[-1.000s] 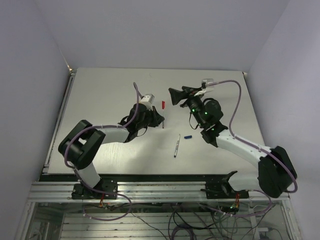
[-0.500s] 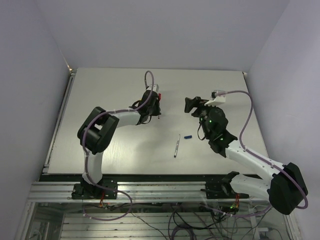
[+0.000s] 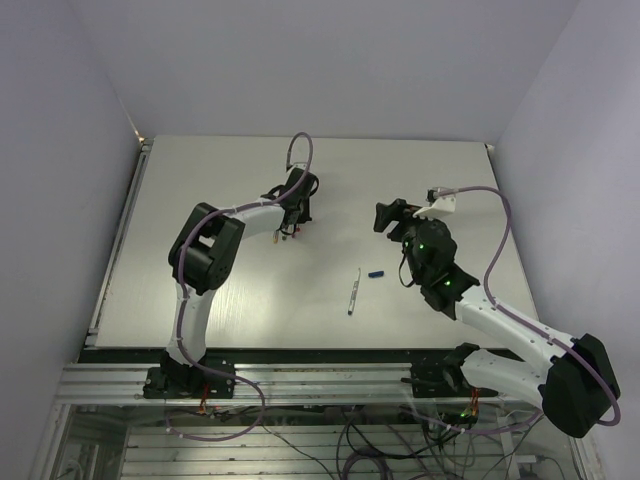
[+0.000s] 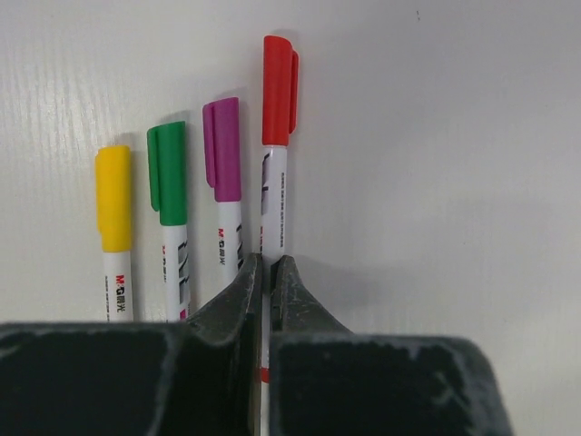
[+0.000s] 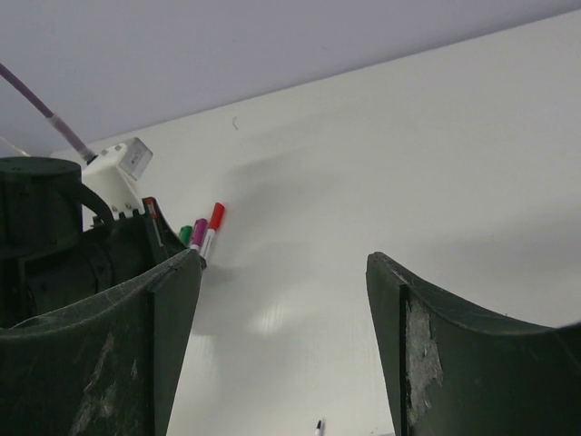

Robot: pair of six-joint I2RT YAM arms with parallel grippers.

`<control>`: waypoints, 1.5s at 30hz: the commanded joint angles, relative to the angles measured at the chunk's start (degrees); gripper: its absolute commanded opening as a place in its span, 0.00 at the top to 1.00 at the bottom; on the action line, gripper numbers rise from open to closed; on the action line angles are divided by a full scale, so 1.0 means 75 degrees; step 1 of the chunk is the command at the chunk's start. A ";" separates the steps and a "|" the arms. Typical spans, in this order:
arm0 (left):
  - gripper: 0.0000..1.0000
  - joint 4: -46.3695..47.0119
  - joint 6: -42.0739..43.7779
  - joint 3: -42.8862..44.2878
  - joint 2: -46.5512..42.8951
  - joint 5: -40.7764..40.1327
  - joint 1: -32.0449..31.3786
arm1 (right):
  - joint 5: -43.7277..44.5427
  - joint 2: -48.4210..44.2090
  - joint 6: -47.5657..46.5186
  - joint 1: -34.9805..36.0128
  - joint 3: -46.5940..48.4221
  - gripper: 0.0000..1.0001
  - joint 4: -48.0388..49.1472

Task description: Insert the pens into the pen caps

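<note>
In the left wrist view, four capped pens lie side by side with white barrels: yellow point(image 4: 113, 195), green point(image 4: 167, 173), purple point(image 4: 222, 150) and red point(image 4: 277, 91). My left gripper point(image 4: 267, 265) is shut on the red pen's barrel; its cap reaches further out than the others. From above, the left gripper point(image 3: 296, 215) is over this row at the table's far middle. An uncapped pen point(image 3: 354, 291) lies at mid-table with the blue cap point(image 3: 375, 273) just to its right. My right gripper point(image 3: 384, 215) is open and empty, above the table beyond them.
The right wrist view shows the left arm's wrist point(image 5: 73, 245) at its left, with the red cap point(image 5: 216, 214), purple cap point(image 5: 199, 231) and green cap point(image 5: 185, 233) beside it. The tip of the uncapped pen point(image 5: 319, 425) is at the bottom edge.
My left gripper has carried the red capped pen down and left, to the row of capped pens. My right gripper has drawn back to the right and nearer, away from the left one.
</note>
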 commanded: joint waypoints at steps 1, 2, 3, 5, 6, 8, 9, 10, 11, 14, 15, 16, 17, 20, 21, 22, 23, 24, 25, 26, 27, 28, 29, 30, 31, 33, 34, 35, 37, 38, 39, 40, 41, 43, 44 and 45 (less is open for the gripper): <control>0.93 -0.0656 0.0089 0.0135 0.0253 -0.0067 0.0041 | 0.0115 -0.0117 0.0192 -0.0004 -0.0153 0.28 -0.0081; 0.93 -0.0666 0.0082 0.0115 0.0259 -0.0048 0.0040 | 0.0108 -0.0115 0.0196 -0.0004 -0.0146 0.28 -0.0067; 0.93 -0.0644 0.0084 0.0092 0.0255 -0.0012 0.0040 | 0.0099 -0.0104 0.0201 0.0005 -0.0139 0.28 -0.0065; 0.93 -0.0588 0.0081 0.0044 0.0231 0.0038 0.0040 | 0.0093 -0.0084 0.0214 -0.0003 -0.0122 0.28 -0.0065; 0.93 -0.0564 0.0072 0.0027 0.0228 0.0051 0.0040 | 0.0071 -0.0067 0.0211 -0.0001 -0.0111 0.28 -0.0056; 0.93 -0.0596 0.0061 0.0038 0.0236 0.0086 0.0041 | 0.0048 -0.0010 0.0226 -0.0006 -0.0098 0.28 -0.0044; 0.93 -0.0614 0.0052 0.0047 0.0236 0.0114 0.0040 | 0.0044 0.0009 0.0225 -0.0001 -0.0104 0.28 -0.0042; 0.93 -0.0627 0.0032 0.0051 0.0236 0.0166 0.0040 | 0.0034 0.0021 0.0241 -0.0005 -0.0090 0.28 -0.0042; 0.93 -0.0639 -0.0002 0.0042 0.0228 0.0214 0.0040 | 0.0026 0.0040 0.0239 0.0000 -0.0087 0.28 -0.0036; 0.93 -0.0542 -0.0090 -0.0102 0.0170 0.0442 0.0042 | -0.0014 0.0099 0.0251 -0.0003 -0.0054 0.28 -0.0030; 0.93 -0.0514 -0.0127 -0.0143 0.0148 0.0512 0.0043 | -0.0032 0.0119 0.0259 -0.0002 -0.0053 0.28 -0.0019; 0.93 -0.0492 -0.0165 -0.0178 0.0132 0.0594 0.0041 | -0.0047 0.0142 0.0268 0.0000 -0.0053 0.28 -0.0002; 0.93 -0.0460 -0.0174 -0.0214 0.0128 0.0660 0.0043 | -0.0075 0.0168 0.0271 -0.0002 -0.0041 0.28 0.0013; 0.91 -0.0420 -0.0243 -0.0240 0.0132 0.0879 0.0040 | -0.0140 0.0255 0.0285 0.0003 -0.0019 0.28 0.0058; 0.90 -0.0413 -0.0270 -0.0245 0.0125 0.0939 0.0040 | -0.0171 0.0276 0.0286 0.0010 -0.0003 0.28 0.0063; 0.89 -0.0402 -0.0293 -0.0246 0.0121 0.0986 0.0042 | -0.0195 0.0302 0.0290 -0.0001 0.0014 0.28 0.0064; 0.89 -0.0396 -0.0328 -0.0262 0.0111 0.1015 0.0049 | -0.0205 0.0333 0.0296 0.0001 0.0026 0.28 0.0064; 0.88 -0.0383 -0.0347 -0.0294 0.0071 0.1042 0.0041 | -0.0214 0.0350 0.0294 -0.0005 0.0039 0.28 0.0064; 0.87 -0.0373 -0.0379 -0.0319 0.0043 0.1050 0.0042 | -0.0215 0.0354 0.0300 -0.0001 0.0042 0.28 0.0064; 0.85 -0.0359 -0.0400 -0.0352 0.0013 0.1048 0.0040 | -0.0224 0.0357 0.0298 0.0004 0.0044 0.28 0.0064; 0.84 -0.0349 -0.0423 -0.0378 -0.0021 0.1058 0.0040 | -0.0232 0.0353 0.0297 0.0003 0.0034 0.28 0.0073; 0.82 -0.0359 -0.0441 -0.0403 -0.0056 0.1071 0.0040 | -0.0238 0.0356 0.0297 0.0006 0.0023 0.28 0.0084; 0.81 -0.0339 -0.0461 -0.0436 -0.0090 0.1107 0.0046 | -0.0238 0.0359 0.0309 0.0001 0.0014 0.28 0.0103; 0.79 -0.0319 -0.0479 -0.0475 -0.0131 0.1136 0.0050 | -0.0249 0.0367 0.0324 0.0000 0.0008 0.28 0.0110; 0.77 -0.0308 -0.0504 -0.0515 -0.0179 0.1165 0.0041 | -0.0266 0.0363 0.0331 0.0004 0.0008 0.28 0.0117; 0.72 -0.0260 -0.0545 -0.0585 -0.0267 0.1214 0.0048 | -0.0307 0.0403 0.0335 0.0000 0.0001 0.29 0.0112; 0.70 -0.0255 -0.0549 -0.0592 -0.0310 0.1221 0.0044 | -0.0314 0.0418 0.0333 -0.0001 0.0004 0.29 0.0120; 0.69 -0.0281 -0.0531 -0.0591 -0.0349 0.1229 0.0041 | -0.0320 0.0430 0.0343 -0.0004 0.0001 0.29 0.0122; 0.66 -0.0325 -0.0532 -0.0589 -0.0426 0.1203 0.0038 | -0.0338 0.0433 0.0354 0.0000 -0.0005 0.29 0.0123; 0.64 -0.0323 -0.0529 -0.0602 -0.0473 0.1199 0.0037 | -0.0342 0.0427 0.0350 -0.0004 -0.0013 0.29 0.0133; 0.63 -0.0319 -0.0539 -0.0614 -0.0506 0.1186 0.0040 | -0.0344 0.0400 0.0345 -0.0006 -0.0024 0.29 0.0150; 0.62 -0.0311 -0.0546 -0.0642 -0.0556 0.1188 0.0043 | -0.0335 0.0397 0.0344 -0.0004 -0.0043 0.29 0.0164; 0.60 -0.0302 -0.0551 -0.0650 -0.0592 0.1204 0.0032 | -0.0338 0.0382 0.0344 -0.0003 -0.0047 0.29 0.0180; 0.59 -0.0304 -0.0584 -0.0696 -0.0676 0.1243 0.0029 | -0.0332 0.0364 0.0346 -0.0002 -0.0054 0.29 0.0181; 0.59 -0.0287 -0.0603 -0.0730 -0.0745 0.1267 0.0029 | -0.0332 0.0359 0.0344 -0.0005 -0.0060 0.29 0.0172; 0.59 -0.0255 -0.0610 -0.0777 -0.0832 0.1289 0.0028 | -0.0332 0.0346 0.0344 -0.0006 -0.0068 0.29 0.0170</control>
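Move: The left hand already holds the capped red pen low at the table, and the laying spot, taken at the pen's middle, is about 2 cm ahead and 1 cm to the right. The purple-capped pen lies roughly 2 cm to the hand's left, the green 4 cm and the yellow 7 cm, all about level with it fore and aft and 1 cm below. From the right hand the spot is some 14 cm ahead, 24 cm left and 21 cm below. Hold the left gripper still at first, then ease the held red pen about 1 cm to the right, away from the purple-capped pen. Open the fingers to let go of it and back the hand about 2 cm towards the base, staying low, with the wrist rolling some 5 to 10 degrees, its left side dipping. Meanwhile sink the empty, open right hand about 2.5 cm, drifting slightly left. ##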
